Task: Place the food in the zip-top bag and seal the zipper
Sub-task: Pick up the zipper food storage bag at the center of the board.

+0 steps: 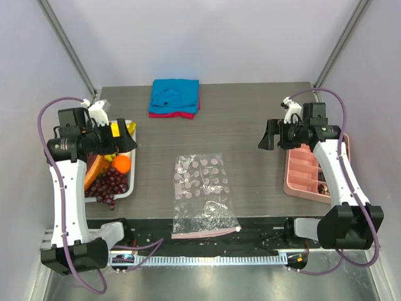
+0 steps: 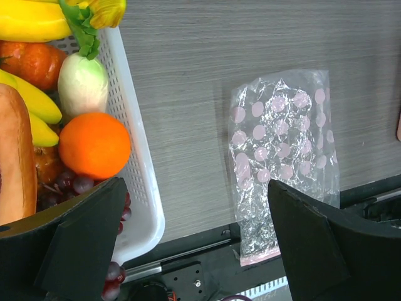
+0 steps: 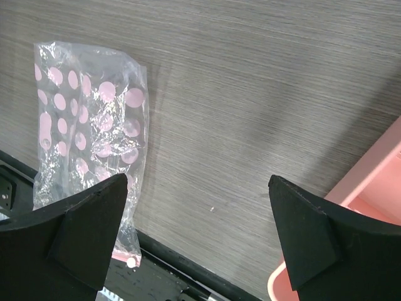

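The food lies in a white basket (image 1: 133, 182) at the left: a round orange (image 1: 121, 163), dark grapes (image 1: 110, 185), yellow bananas (image 2: 31, 22) and other pieces. The orange (image 2: 94, 144) also shows in the left wrist view. The zip-top bag (image 1: 202, 194) lies flat mid-table, its pink zipper (image 1: 204, 234) at the near edge with a white end. The bag also shows in the left wrist view (image 2: 283, 150) and the right wrist view (image 3: 91, 125). My left gripper (image 1: 125, 139) is open and empty, raised over the basket. My right gripper (image 1: 270, 137) is open and empty, raised right of the bag.
A folded blue-and-red cloth (image 1: 175, 98) lies at the back centre. A pink compartment tray (image 1: 307, 175) stands at the right under my right arm. A black rail (image 1: 207, 241) runs along the table's near edge.
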{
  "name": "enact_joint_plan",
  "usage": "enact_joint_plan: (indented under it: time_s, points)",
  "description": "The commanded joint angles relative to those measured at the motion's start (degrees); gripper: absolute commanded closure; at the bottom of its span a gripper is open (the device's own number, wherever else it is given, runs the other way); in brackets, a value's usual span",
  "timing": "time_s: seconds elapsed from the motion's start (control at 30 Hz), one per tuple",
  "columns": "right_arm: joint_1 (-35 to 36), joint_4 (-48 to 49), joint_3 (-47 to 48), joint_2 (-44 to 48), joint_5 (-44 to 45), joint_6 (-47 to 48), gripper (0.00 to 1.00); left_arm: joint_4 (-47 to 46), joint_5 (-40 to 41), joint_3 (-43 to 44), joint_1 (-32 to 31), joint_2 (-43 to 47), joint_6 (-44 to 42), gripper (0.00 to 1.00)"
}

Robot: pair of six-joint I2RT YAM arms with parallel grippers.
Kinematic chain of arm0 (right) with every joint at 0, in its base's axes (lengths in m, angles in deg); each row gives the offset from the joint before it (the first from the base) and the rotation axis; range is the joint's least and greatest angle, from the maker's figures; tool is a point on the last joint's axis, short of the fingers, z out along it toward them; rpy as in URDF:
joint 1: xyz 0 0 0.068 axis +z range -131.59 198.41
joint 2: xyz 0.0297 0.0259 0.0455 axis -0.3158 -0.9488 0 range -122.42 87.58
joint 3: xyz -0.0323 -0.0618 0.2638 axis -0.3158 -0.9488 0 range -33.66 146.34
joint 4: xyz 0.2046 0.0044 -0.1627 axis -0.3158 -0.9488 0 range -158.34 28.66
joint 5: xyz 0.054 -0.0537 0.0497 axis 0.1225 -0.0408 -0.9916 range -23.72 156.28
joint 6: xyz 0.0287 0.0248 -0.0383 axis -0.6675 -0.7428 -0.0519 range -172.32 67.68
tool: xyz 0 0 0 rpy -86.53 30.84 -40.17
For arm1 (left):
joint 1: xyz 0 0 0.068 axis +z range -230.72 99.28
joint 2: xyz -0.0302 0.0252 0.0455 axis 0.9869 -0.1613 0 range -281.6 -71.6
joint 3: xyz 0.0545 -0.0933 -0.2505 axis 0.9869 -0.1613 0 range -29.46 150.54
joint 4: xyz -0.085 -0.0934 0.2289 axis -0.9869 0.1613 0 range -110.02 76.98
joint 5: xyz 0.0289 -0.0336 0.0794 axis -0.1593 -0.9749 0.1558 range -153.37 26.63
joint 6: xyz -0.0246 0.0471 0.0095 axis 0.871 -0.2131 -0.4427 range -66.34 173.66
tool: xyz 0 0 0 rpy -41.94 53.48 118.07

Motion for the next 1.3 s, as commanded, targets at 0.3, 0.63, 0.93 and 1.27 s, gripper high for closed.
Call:
enact_joint_plan:
  time_s: [0.3,0.63,0.93,1.27]
  points:
    - [20.60,1.76,4.96,-11.43,9.21,2.89,0.01,-10.04,-1.15,-3.72,0.39,7.05,3.96,0.00]
    - [30.62,6.60,12.24,-26.46,14.93,10.87,0.00,-14.46,-15.82,-9.53,0.31,13.30,0.01,0.00]
    - [37.04,2.64,23.05,-38.06,11.49,20.82,0.00,-14.55,-18.64,-10.84,0.31,12.25,0.09,0.00]
    - [41.17,3.26,28.94,-47.47,14.75,20.38,0.06,-15.78,-18.47,-13.39,0.31,11.99,0.80,0.00]
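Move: The zipper bag lies flat on the board; its middle is about 23 cm to my right hand's left, 9 cm back and 18 cm below, and its far right corner some 20 cm left and 5 cm ahead. The pink tray stands about 17 cm to that hand's right and 2 cm ahead, the food tray some 32 cm left of the bag's middle. From my left hand, the bag's middle is about 24 cm right, 5 cm back and 26 cm below. I sweep my open right hand about 23 cm left while sinking some 14 cm, away from the pink tray and over the bag's far right corner, edging slightly forward late. I swing it roughly 50 degrees counter-clockwise and tip its fingers steeper. My left hand, open, shifts about 5 cm right towards the bag, rising 3 cm first and then easing partly back down. ##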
